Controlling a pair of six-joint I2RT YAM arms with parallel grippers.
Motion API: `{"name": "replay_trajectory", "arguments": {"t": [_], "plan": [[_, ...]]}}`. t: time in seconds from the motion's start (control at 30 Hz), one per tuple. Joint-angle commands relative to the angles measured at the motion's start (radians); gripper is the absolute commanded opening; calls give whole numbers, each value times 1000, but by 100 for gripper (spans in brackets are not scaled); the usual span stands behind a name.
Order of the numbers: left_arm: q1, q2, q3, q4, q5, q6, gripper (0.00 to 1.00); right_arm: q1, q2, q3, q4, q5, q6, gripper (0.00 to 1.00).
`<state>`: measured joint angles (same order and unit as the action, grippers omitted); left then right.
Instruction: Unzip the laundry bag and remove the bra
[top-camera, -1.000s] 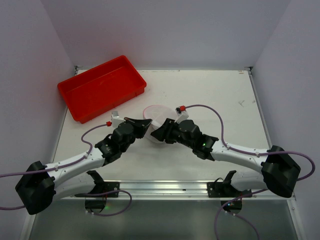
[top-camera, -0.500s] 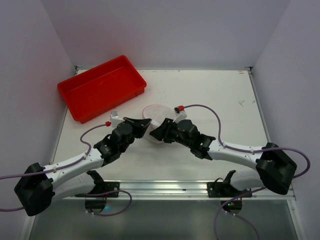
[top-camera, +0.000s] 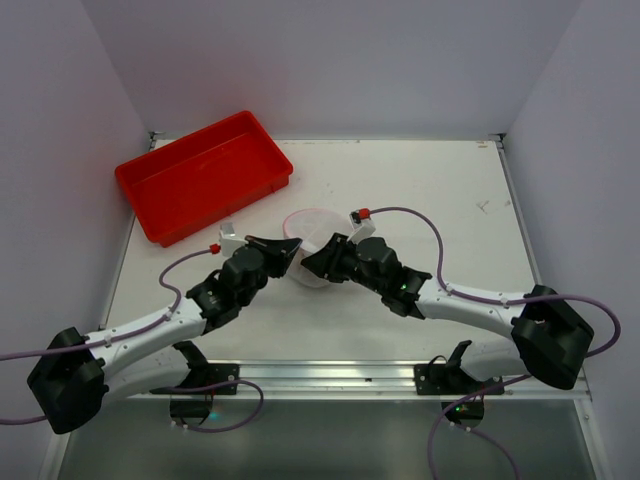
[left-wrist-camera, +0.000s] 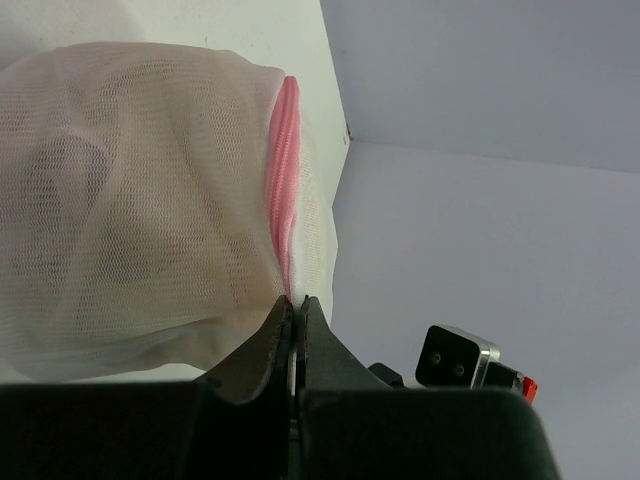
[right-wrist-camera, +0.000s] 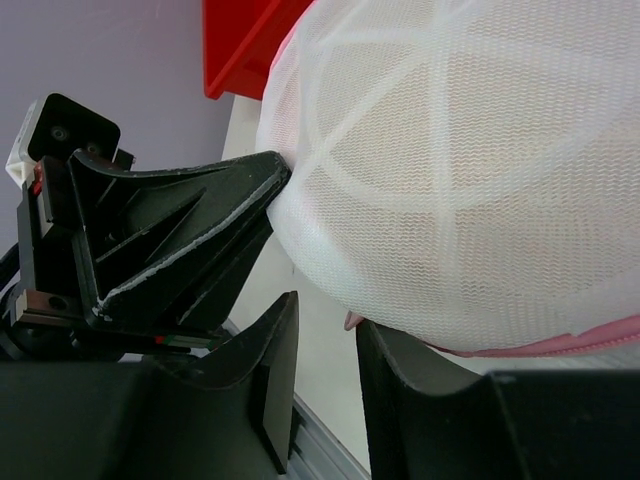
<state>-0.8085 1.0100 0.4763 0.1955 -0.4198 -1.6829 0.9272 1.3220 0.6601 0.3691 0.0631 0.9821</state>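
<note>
The laundry bag (top-camera: 314, 224), a round white mesh pouch with a pink zipper rim (left-wrist-camera: 281, 190), lies mid-table between both grippers. My left gripper (top-camera: 297, 246) is shut on the bag's edge at the zipper rim; in the left wrist view its jaws (left-wrist-camera: 294, 300) pinch the mesh. My right gripper (top-camera: 306, 267) is open at the bag's near side. In the right wrist view (right-wrist-camera: 325, 312) a small pink zipper tab (right-wrist-camera: 352, 320) sits at the tip of one finger, not pinched. The bra shows only as a dim beige shape (left-wrist-camera: 80, 200) through the mesh.
A red plastic tray (top-camera: 205, 175) stands at the back left, and its corner shows in the right wrist view (right-wrist-camera: 240, 40). The two grippers are close together, fingertips nearly touching. Side walls close in the table on the left, right and back.
My right gripper has edged slightly toward the bag. The left gripper keeps its hold and has barely moved.
</note>
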Motion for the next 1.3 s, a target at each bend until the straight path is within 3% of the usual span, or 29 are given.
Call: {"name": "replay_trajectory", "arguments": {"t": [0.0,0.53,0.8,0.97,1.27], "plan": [[-8,-30,-21,22,-27,17,0,-10,9,26,56,43,-19,31],[-8,-62,-30,24,-23,42,0,-11,6,12,-48,110,-8,1],[8,-93,-25,10,-27,138,0,-13,-82,-10,-150,121,-63,0],[100,-111,-39,-14,88,222,0,-11,-147,6,-252,107,-166,0],[328,-38,-12,19,484,598,0,-13,-207,-2,-366,35,-299,0]]}}
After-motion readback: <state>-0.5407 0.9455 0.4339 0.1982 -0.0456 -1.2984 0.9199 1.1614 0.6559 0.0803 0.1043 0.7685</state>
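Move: The pink zip tab is between the right gripper's half-open fingers, about 1 cm ahead, 1 cm to the right and 2 cm below that hand. From the right hand, the bag's body is centred some 5 cm ahead and 4 cm lower, and the band end that the left gripper already pinches is roughly 4 cm ahead and 2 cm left. From the left hand, the tab is about 3 cm back, 3 cm to the right and 3 cm lower. Sink the right gripper about 2 cm, edging slightly forward and right, while shutting its fingers on the pink zip tab. Then, tab pinched, lift a little and pull right and somewhat back, about 4 cm from the pinch, settling lower again as the wrist rolls some 15 degrees. Keep the left gripper's pinch on the band and late on draw it left about 3 cm, rolling and swinging it clockwise. ##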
